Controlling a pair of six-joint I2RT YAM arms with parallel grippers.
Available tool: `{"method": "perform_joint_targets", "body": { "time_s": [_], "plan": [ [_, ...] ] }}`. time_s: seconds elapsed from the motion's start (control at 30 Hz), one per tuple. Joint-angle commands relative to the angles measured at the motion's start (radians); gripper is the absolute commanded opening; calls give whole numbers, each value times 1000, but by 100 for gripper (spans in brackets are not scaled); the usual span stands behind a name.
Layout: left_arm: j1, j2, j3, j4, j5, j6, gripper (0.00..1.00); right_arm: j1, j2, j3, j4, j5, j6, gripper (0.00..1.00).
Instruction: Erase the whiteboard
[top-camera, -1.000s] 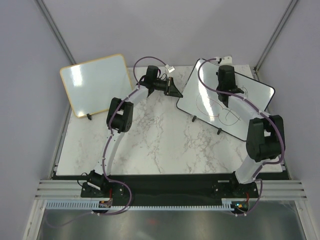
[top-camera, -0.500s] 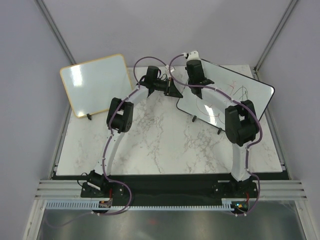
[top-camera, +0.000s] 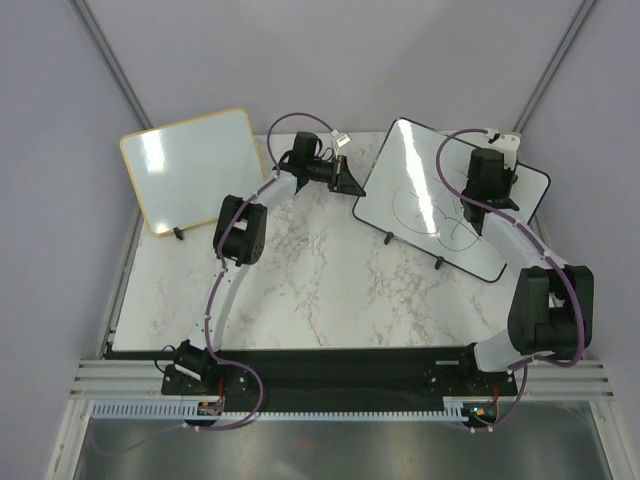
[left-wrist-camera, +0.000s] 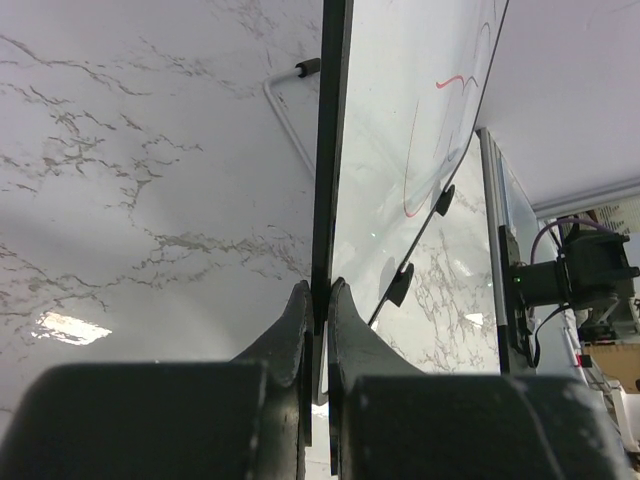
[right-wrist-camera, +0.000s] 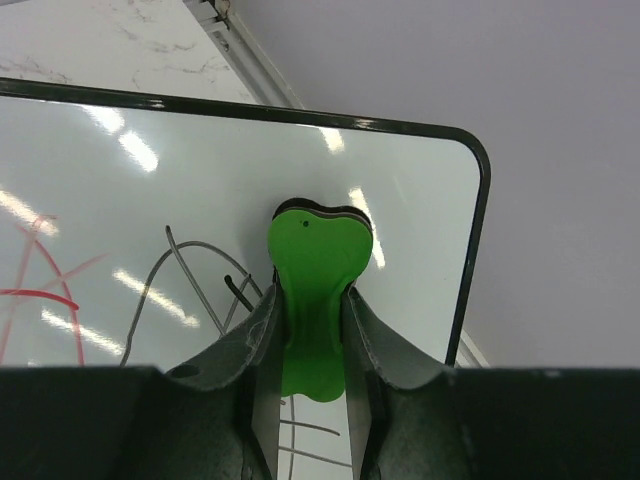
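The black-framed whiteboard (top-camera: 415, 165) stands tilted on its small feet at the back right of the table. Red and grey scribbles (top-camera: 432, 212) mark its middle. My left gripper (top-camera: 352, 186) is shut on the board's left edge; the left wrist view shows the thin black frame (left-wrist-camera: 328, 150) pinched between the fingertips of the left gripper (left-wrist-camera: 319, 295). My right gripper (right-wrist-camera: 311, 292) is shut on a green eraser (right-wrist-camera: 320, 250). The eraser's dark pad presses on the whiteboard (right-wrist-camera: 150, 190) close to its rounded right corner. Grey lines (right-wrist-camera: 190, 265) lie just left of the eraser.
A second whiteboard with a light wooden frame (top-camera: 193, 165) lies at the back left. The marble table (top-camera: 320, 290) has a metal rail (top-camera: 545, 250) along its right edge. Grey walls close in behind and at both sides.
My right arm swept the eraser from the board's middle up to its far left end, then across to the right corner. The left gripper has kept its hold.
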Motion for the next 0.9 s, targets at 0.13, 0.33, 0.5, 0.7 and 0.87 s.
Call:
{"method": "perform_joint_targets", "body": {
  "time_s": [0.13, 0.33, 0.5, 0.7, 0.87],
  "plan": [
    [4, -32, 24, -42, -95, 79, 2, 44, 26, 40, 5, -117, 73, 0],
    [3, -32, 24, -42, -96, 79, 2, 237, 170, 153, 103, -127, 28, 0],
    [1, -35, 22, -43, -96, 78, 2, 300, 284, 224, 170, -124, -18, 0],
    [3, -37, 24, -42, -92, 78, 2, 216, 183, 92, 224, -67, -3, 0],
    [1, -38, 19, -48, -93, 76, 2, 66, -33, -127, 214, -27, 59, 0]
  ]
}}
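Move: The right hand has the green eraser on the whiteboard near its far right corner, which lies about 8 cm to the right and 1 cm ahead. The remaining black strokes are centred some 6 cm to its left, level with it front to back and slightly lower; the red strokes are roughly 12 cm left and 5 cm ahead. For the left hand, pinching the board's left frame, the black strokes are about 26 cm right, 5 cm nearer the base and higher. Keeping the gripped eraser against the whiteboard, the right hand sweeps left and somewhat forward along the board, across the black strokes towards the red ones, for about 20 cm, sinking a little and turning some 25 degrees counter-clockwise. It then reverses and rubs back rightward about 10 cm, undoing part of the turn. The left hand stays still, keeping its pinch on the board's left frame. ##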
